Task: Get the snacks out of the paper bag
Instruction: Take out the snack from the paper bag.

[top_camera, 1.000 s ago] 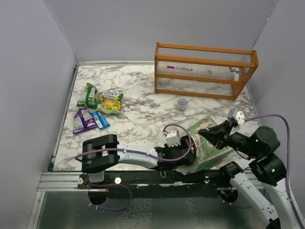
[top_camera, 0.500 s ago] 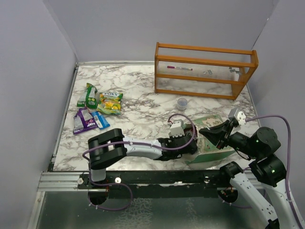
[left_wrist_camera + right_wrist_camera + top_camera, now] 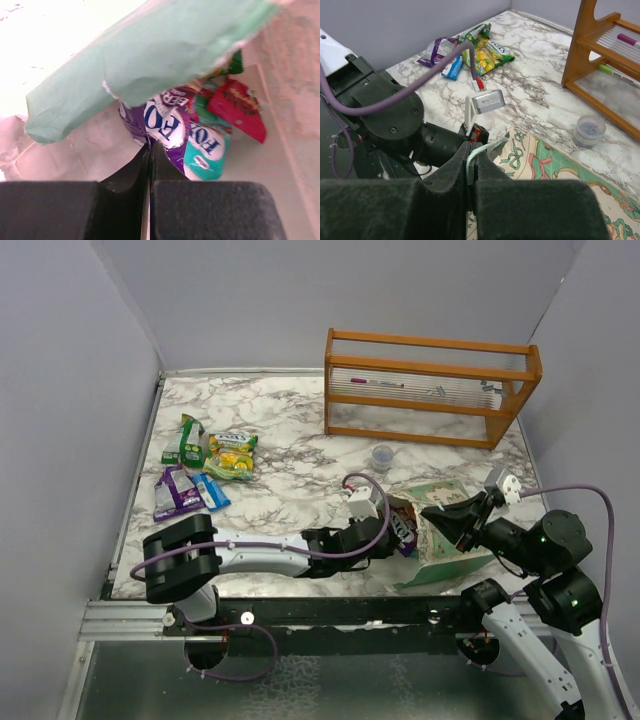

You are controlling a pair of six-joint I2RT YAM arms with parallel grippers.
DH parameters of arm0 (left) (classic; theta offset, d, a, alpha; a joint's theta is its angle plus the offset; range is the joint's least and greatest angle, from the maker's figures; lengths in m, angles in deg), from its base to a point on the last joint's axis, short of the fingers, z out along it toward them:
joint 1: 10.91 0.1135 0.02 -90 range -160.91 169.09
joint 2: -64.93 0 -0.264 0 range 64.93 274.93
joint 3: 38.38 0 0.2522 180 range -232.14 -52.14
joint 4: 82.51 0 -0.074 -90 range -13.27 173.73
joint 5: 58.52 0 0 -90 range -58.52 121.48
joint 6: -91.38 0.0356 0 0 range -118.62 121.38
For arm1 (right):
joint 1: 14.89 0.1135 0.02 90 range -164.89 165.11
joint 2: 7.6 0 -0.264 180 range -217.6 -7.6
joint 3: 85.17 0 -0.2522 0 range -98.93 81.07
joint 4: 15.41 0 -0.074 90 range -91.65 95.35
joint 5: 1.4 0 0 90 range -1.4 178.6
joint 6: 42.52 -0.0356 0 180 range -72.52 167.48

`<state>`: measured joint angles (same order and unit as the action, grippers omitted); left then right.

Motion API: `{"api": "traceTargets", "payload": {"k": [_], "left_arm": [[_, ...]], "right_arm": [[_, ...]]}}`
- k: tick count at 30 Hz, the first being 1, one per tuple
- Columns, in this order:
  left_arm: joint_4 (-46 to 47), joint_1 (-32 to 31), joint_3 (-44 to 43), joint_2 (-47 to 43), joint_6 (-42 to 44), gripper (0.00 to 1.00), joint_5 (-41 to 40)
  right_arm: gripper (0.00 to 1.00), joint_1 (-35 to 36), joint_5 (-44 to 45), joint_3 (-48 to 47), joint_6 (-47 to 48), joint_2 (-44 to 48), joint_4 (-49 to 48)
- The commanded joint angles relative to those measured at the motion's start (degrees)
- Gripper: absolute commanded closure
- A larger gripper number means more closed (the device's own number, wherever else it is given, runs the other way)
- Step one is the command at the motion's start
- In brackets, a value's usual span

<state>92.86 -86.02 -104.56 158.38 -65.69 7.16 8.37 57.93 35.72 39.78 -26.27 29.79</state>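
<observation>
The mint-green paper bag point(image 3: 452, 552) lies on its side at the front right, mouth to the left. My right gripper point(image 3: 433, 515) is shut on the bag's upper mouth edge point(image 3: 481, 150) and holds it up. My left gripper point(image 3: 392, 531) is at the mouth, shut on the edge of a purple snack packet point(image 3: 167, 122). Teal point(image 3: 207, 147) and red point(image 3: 237, 107) packets lie behind it inside the bag. The purple packet also shows at the mouth in the top view point(image 3: 405, 530). Green point(image 3: 191, 440), yellow point(image 3: 231, 455), purple point(image 3: 178, 492) and blue point(image 3: 212, 492) packets lie on the table at the left.
An orange wooden rack point(image 3: 430, 390) stands at the back right. A small clear cup point(image 3: 382, 456) sits in front of it, just behind the bag. The marble table point(image 3: 290, 490) has grey walls on three sides.
My left arm has drawn back to the left and the purple packet now shows at the bag's mouth. The right gripper has kept its hold on the bag's edge.
</observation>
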Motion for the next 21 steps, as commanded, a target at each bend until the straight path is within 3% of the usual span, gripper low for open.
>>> {"api": "traceTargets", "payload": {"k": [1,21], "left_arm": [[4.7,-0.1,1.8,-5.6,2.4,1.00,2.5],[4.6,-0.1,7.6,-19.5,8.7,1.00,8.7]], "right_arm": [[0.98,-0.4,1.9,0.3,-0.3,1.0,-2.1],[0.98,-0.8,2.8,0.3,-0.6,1.1,-2.0]]}}
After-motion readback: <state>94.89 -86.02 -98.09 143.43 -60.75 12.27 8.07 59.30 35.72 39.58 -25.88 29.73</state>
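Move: At the left hand's shut fingers, which already hold the purple snack packet by its edge, the paper bag's middle lies about 12 cm right, 2 cm ahead and some 5 cm lower. The packet is to join the snacks on the table: the blue packet there lies about 44 cm left, 13 cm ahead and 12 cm lower; the yellow packet 39 cm left, 21 cm ahead; the flat purple packet 52 cm left, 12 cm ahead. From the right hand, the blue packet lies roughly 49 cm left, 15 cm ahead, 30 cm lower. Drawing the pinched purple packet upward at the bag's mouth, the left hand climbs about 6 cm, easing briefly midway, and drifts some 3 cm left and 2 cm back away from the bag. Its wrist turns roughly 10 degrees, partly clockwise, with the fingers kept shut. The right hand stays almost in place and keeps its hold on the bag's handle. ##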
